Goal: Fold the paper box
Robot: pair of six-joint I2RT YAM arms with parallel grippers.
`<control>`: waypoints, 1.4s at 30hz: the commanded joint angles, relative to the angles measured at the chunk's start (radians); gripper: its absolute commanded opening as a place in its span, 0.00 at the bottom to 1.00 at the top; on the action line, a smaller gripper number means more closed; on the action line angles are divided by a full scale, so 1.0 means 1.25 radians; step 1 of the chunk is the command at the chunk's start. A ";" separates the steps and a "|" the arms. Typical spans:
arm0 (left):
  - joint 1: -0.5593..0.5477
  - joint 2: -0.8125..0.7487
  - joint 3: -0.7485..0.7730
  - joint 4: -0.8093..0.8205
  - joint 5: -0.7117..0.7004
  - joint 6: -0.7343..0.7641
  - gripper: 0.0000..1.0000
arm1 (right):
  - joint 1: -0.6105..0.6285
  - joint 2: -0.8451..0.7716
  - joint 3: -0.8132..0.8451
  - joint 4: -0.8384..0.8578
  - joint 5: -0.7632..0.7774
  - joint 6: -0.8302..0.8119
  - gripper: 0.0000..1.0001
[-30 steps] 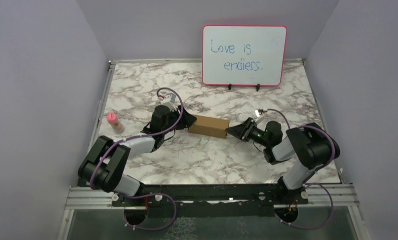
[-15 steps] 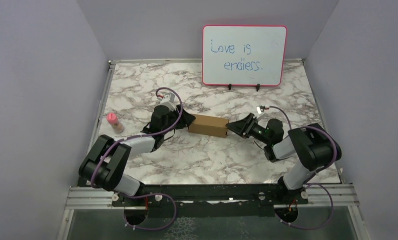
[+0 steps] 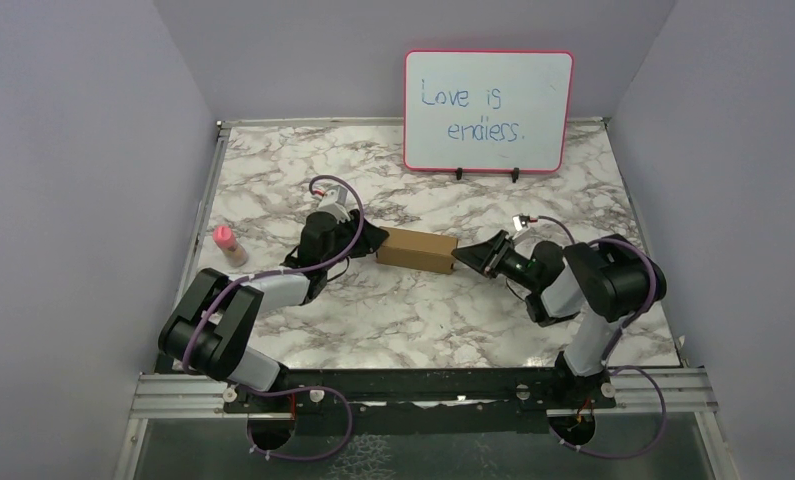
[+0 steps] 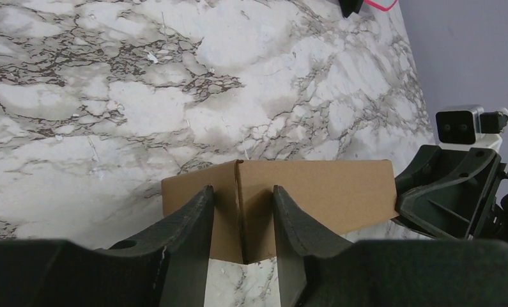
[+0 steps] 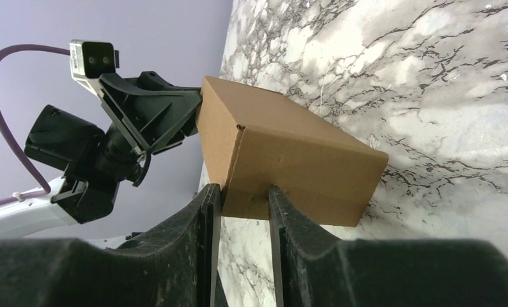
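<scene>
The paper box [image 3: 418,250] lies mid-table as a closed brown carton, long side running left to right. My left gripper [image 3: 378,243] is at its left end. In the left wrist view the jaws [image 4: 240,195] stand partly apart and straddle a vertical corner of the box [image 4: 315,192], one fingertip [image 4: 203,199] on each face. My right gripper [image 3: 460,257] is at the right end. Its fingers [image 5: 243,190] are a narrow gap apart, with their tips against the box [image 5: 289,153] beside the end seam. Neither gripper lifts the box.
A pink-framed whiteboard [image 3: 488,110] with writing stands at the back. A small pink-capped bottle [image 3: 229,245] stands near the left edge of the marble table [image 3: 423,320]. Purple-grey walls close in the left, back and right sides.
My right gripper has stayed at the box's right end, its jaws now slightly narrower. The left jaws have narrowed around the left corner. The box has barely shifted.
</scene>
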 commanded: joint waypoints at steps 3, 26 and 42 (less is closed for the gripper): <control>0.003 0.010 -0.021 -0.036 0.007 0.008 0.34 | -0.001 -0.076 0.028 -0.165 -0.025 -0.114 0.47; 0.012 -0.128 0.191 -0.387 -0.017 0.251 0.86 | 0.000 -0.519 0.302 -0.978 0.091 -0.612 0.92; -0.050 -0.087 0.395 -0.613 -0.044 0.567 0.99 | 0.014 -0.711 0.162 -0.884 0.182 -0.583 0.93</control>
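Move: The paper box stands closed between the grippers, each at one end. Its middle is about 7 cm right of the left hand, 2 cm back and 2 cm lower; from the right hand it lies some 8 cm left, 2 cm ahead, at about finger height. The right fingertips are roughly 14 cm right of the left hand, 4 cm back and 2 cm lower. Lift the right gripper off the box's right end first, up and slightly forward while opening, then swing back and right, ending about 9 cm higher. Open the left gripper wide, easing left off the box's top left edge, then raise it about 9 cm. Roll both about their fingers, seen from behind: right some 40 degrees counter-clockwise, left 30 clockwise. ##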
